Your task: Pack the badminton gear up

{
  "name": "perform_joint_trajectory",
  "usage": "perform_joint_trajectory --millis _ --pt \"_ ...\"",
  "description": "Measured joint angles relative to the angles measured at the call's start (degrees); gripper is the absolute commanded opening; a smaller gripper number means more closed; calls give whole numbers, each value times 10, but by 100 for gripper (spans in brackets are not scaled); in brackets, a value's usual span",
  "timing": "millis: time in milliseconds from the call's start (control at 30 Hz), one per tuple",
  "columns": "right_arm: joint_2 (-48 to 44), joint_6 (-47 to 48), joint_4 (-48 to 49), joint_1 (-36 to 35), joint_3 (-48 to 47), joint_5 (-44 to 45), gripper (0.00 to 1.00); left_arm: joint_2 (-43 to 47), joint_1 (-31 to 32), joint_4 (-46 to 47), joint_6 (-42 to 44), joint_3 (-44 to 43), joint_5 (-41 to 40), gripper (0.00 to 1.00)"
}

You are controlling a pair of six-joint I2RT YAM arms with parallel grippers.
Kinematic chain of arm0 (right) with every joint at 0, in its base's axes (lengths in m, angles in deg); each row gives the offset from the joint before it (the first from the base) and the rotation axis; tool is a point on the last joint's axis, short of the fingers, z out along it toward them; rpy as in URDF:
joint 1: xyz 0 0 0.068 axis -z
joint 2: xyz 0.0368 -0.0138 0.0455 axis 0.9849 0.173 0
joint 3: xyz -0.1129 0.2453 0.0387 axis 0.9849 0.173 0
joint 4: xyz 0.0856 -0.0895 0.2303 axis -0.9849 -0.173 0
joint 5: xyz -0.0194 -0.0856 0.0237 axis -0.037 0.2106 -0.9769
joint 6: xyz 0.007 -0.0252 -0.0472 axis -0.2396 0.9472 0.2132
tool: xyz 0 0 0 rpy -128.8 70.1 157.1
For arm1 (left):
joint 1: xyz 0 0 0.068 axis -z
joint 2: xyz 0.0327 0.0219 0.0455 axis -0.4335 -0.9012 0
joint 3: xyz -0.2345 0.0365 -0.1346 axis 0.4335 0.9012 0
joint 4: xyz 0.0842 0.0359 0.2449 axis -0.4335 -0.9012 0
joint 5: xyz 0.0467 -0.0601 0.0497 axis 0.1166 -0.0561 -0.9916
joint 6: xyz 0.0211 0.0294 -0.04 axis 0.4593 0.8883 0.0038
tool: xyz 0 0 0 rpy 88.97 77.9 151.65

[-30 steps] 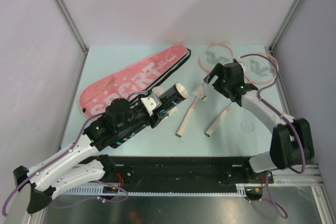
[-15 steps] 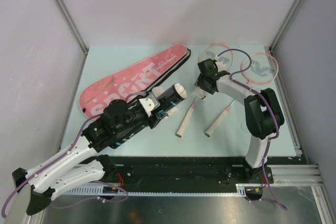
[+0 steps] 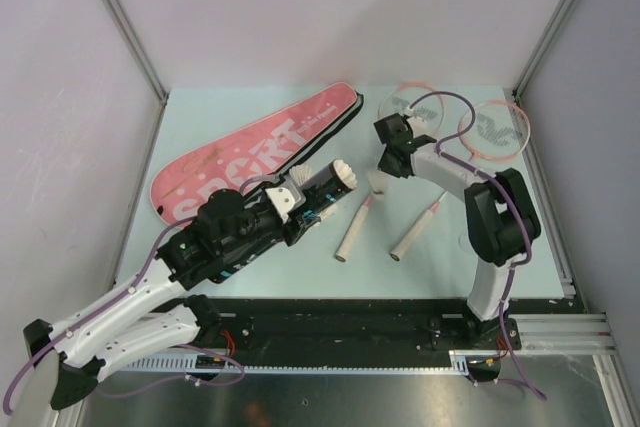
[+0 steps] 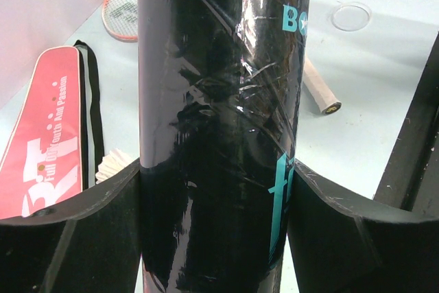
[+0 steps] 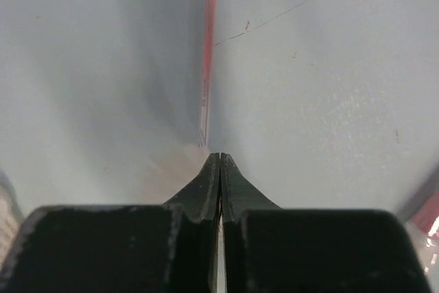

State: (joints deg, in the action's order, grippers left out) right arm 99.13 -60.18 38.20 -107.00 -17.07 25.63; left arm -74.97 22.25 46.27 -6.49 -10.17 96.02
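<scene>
My left gripper [image 3: 287, 209] [image 4: 219, 228] is shut on the long black tube [image 3: 326, 191] [image 4: 219, 66], which points toward the table's middle. White shuttlecocks [image 3: 341, 170] sit at its far end, and another [image 3: 300, 176] [image 4: 113, 164] lies beside it. The pink bag [image 3: 250, 152] [image 4: 41, 135] lies to its left. Two rackets [image 3: 413, 104] [image 3: 495, 129] lie at the back right, handles toward me. My right gripper [image 3: 384, 173] [image 5: 219, 156] points down, jaws pressed together on the feather edge of a shuttlecock [image 3: 378, 186] [image 5: 171, 166] beside a red racket shaft [image 5: 208, 46].
A clear round lid [image 3: 470, 240] [image 4: 351, 16] lies on the table [image 3: 440, 277] at the near right. Two pale racket handles [image 3: 352, 235] [image 3: 412, 235] cross the middle. Grey walls and metal posts enclose the table; a black rail [image 3: 350, 322] runs along the near edge.
My right arm swung left from over the racket heads down to the shuttlecock, and its jaws closed. The left arm and tube have not moved.
</scene>
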Motion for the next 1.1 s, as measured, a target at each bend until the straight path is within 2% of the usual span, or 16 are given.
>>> perform_joint_trajectory --millis 133,233,400,633,733,900,1100 --pt "-82 47 23 8 51 -40 0 -2 0 0 0 0 0 22" --pt "-220 97 51 26 129 -128 0 -2 0 0 0 0 0 22" --pt "-407 163 79 76 187 -294 0 -5 0 0 0 0 1 22" --pt "-579 156 125 87 247 -501 0 -9 0 0 0 0 13 22" --pt "-615 128 153 89 253 -564 0 -10 0 0 -1 0 25 22" --pt "-612 65 231 89 253 -666 0 -10 0 0 -1 0 56 21" --pt "-604 11 293 75 259 -701 0 -9 1 1 -6 2 87 20"
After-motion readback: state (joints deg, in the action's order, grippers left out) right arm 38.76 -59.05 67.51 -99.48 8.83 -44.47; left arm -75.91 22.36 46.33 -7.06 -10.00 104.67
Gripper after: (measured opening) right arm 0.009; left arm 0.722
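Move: The right gripper is already shut on a shuttlecock low over the table; the tube's mouth it must reach lies about 20 cm back, 11 cm left and 28 cm above. Near the start, the left racket handle is some 13 cm back and 6 cm left, the right racket handle 13 cm back and 4 cm right, a loose shuttlecock 8 cm back and 12 cm left, all about 3 cm lower. From the left hand, the mouth is about 4 cm ahead, 7 cm right, 12 cm up. Keep the right fingers shut on the shuttlecock and lift it off the table, up about 30 cm and back over 20 cm, easing slightly left towards the tube's mouth. Swing the wrist nearly 90 degrees on the way, so the fingers go from pointing down to pointing left. Hold the tube with the left gripper, drawing it back and right a couple of centimetres late on, with a slight clockwise turn. ##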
